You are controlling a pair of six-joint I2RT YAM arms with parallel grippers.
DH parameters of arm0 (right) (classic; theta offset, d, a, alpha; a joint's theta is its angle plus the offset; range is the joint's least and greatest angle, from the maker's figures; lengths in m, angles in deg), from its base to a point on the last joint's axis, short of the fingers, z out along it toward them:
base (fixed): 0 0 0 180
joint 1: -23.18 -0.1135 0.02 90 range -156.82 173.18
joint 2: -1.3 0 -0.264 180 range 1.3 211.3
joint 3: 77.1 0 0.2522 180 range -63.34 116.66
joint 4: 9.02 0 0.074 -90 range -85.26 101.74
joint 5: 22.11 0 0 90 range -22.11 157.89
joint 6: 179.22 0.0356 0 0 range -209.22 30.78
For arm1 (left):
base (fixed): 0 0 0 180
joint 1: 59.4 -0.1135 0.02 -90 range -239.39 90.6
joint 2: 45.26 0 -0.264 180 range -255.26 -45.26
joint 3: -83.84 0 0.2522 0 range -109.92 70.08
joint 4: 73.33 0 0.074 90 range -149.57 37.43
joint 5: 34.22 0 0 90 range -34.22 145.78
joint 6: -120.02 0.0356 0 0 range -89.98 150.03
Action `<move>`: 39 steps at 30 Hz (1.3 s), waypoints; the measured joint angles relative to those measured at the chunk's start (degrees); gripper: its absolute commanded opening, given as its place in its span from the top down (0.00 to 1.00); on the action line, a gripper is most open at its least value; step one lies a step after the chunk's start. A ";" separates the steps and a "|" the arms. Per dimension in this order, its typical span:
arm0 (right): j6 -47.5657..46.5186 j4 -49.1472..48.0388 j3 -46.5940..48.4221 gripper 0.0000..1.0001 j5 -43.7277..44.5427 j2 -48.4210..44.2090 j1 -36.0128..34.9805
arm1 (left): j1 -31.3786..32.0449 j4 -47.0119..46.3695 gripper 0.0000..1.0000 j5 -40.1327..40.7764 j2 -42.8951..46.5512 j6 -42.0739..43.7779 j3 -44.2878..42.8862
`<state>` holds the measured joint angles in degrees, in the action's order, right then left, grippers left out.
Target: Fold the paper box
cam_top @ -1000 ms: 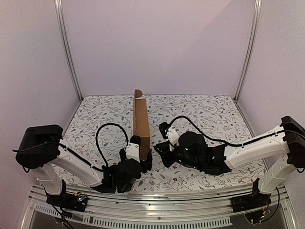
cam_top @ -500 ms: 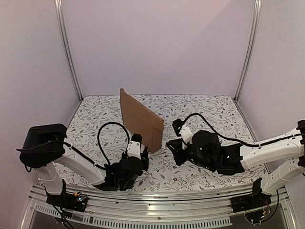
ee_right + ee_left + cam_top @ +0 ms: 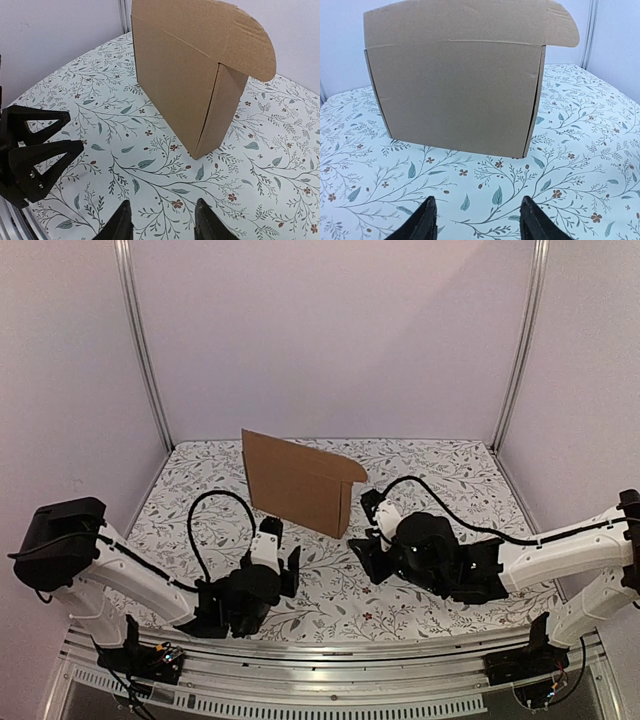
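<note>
The paper box (image 3: 298,481) is a folded brown carton standing upright on its edge on the floral table, held by neither gripper. In the left wrist view the paper box (image 3: 457,85) shows its broad face, with a rounded flap sticking out at its top right. My left gripper (image 3: 478,201) is open a short way in front of it, with only tablecloth between the fingers. In the right wrist view the paper box (image 3: 185,75) shows its narrow end corner. My right gripper (image 3: 162,202) is open too, apart from the box. From above, left gripper (image 3: 283,562) and right gripper (image 3: 362,540) flank the box's near side.
The floral tablecloth (image 3: 440,475) covers the table. Metal frame posts (image 3: 140,340) and white walls enclose it on the left, right and back. My left gripper's black fingers (image 3: 37,145) show at the left edge of the right wrist view.
The box has turned from edge-on to broadside and moved slightly back. My left gripper is less open than before. My right gripper has opened.
</note>
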<state>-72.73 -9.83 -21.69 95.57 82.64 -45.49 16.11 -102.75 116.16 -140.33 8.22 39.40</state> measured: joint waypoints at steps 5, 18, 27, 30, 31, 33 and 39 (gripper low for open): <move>-2.03 0.44 1.27 0.01 0.24 0.52 3.74 | -3.45 9.86 0.12 -4.11 6.82 -2.14 -0.04; -8.96 -5.20 6.12 0.01 -19.17 12.04 19.32 | -14.12 21.66 0.01 -17.42 24.00 -5.53 4.35; -10.38 -13.44 13.35 0.01 -34.14 22.91 25.94 | -14.78 29.57 0.00 -21.46 34.62 -9.25 5.42; -10.60 -15.50 15.13 0.01 -36.44 25.62 26.86 | -14.80 31.93 0.01 -22.08 37.24 -9.99 5.70; -10.73 -16.09 15.45 0.01 -37.03 26.32 27.12 | -14.82 32.50 0.00 -22.18 37.99 -10.08 5.86; -10.97 -17.25 16.09 0.01 -38.16 27.56 27.47 | -14.84 33.53 0.01 -22.32 39.19 -10.32 6.29; -11.54 -19.76 17.81 0.05 -40.46 30.18 27.74 | -15.06 35.56 0.01 -22.49 40.13 -10.88 6.97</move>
<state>-84.27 -29.59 -3.87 55.11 112.83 -17.75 1.05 -67.19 93.67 -100.20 -2.66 46.38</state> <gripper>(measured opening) 0.971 0.995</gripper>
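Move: The right hand's goal, the narrow right end of the upright paper box, has its middle about 16 cm ahead of that hand, 3 cm to its left and 4 cm lower. The rounded flap on the lid juts out over that end, roughly 18 cm ahead, 1 cm left and 5 cm above the hand. The body of the box is centred about 20 cm ahead and 12 cm left, 3 cm lower. From the left hand the right end is some 16 cm ahead and 10 cm right, about level. The right hand comes up against the box's right end, its wide-open fingers at the near corner and its wrist pressing into the rounded flap: it opens early, runs about 16 cm forward, sinks 4 cm, curves slightly left late on and turns some 15 degrees counter-clockwise. The left hand opens fully and draws off to the left and up, away from that end. ##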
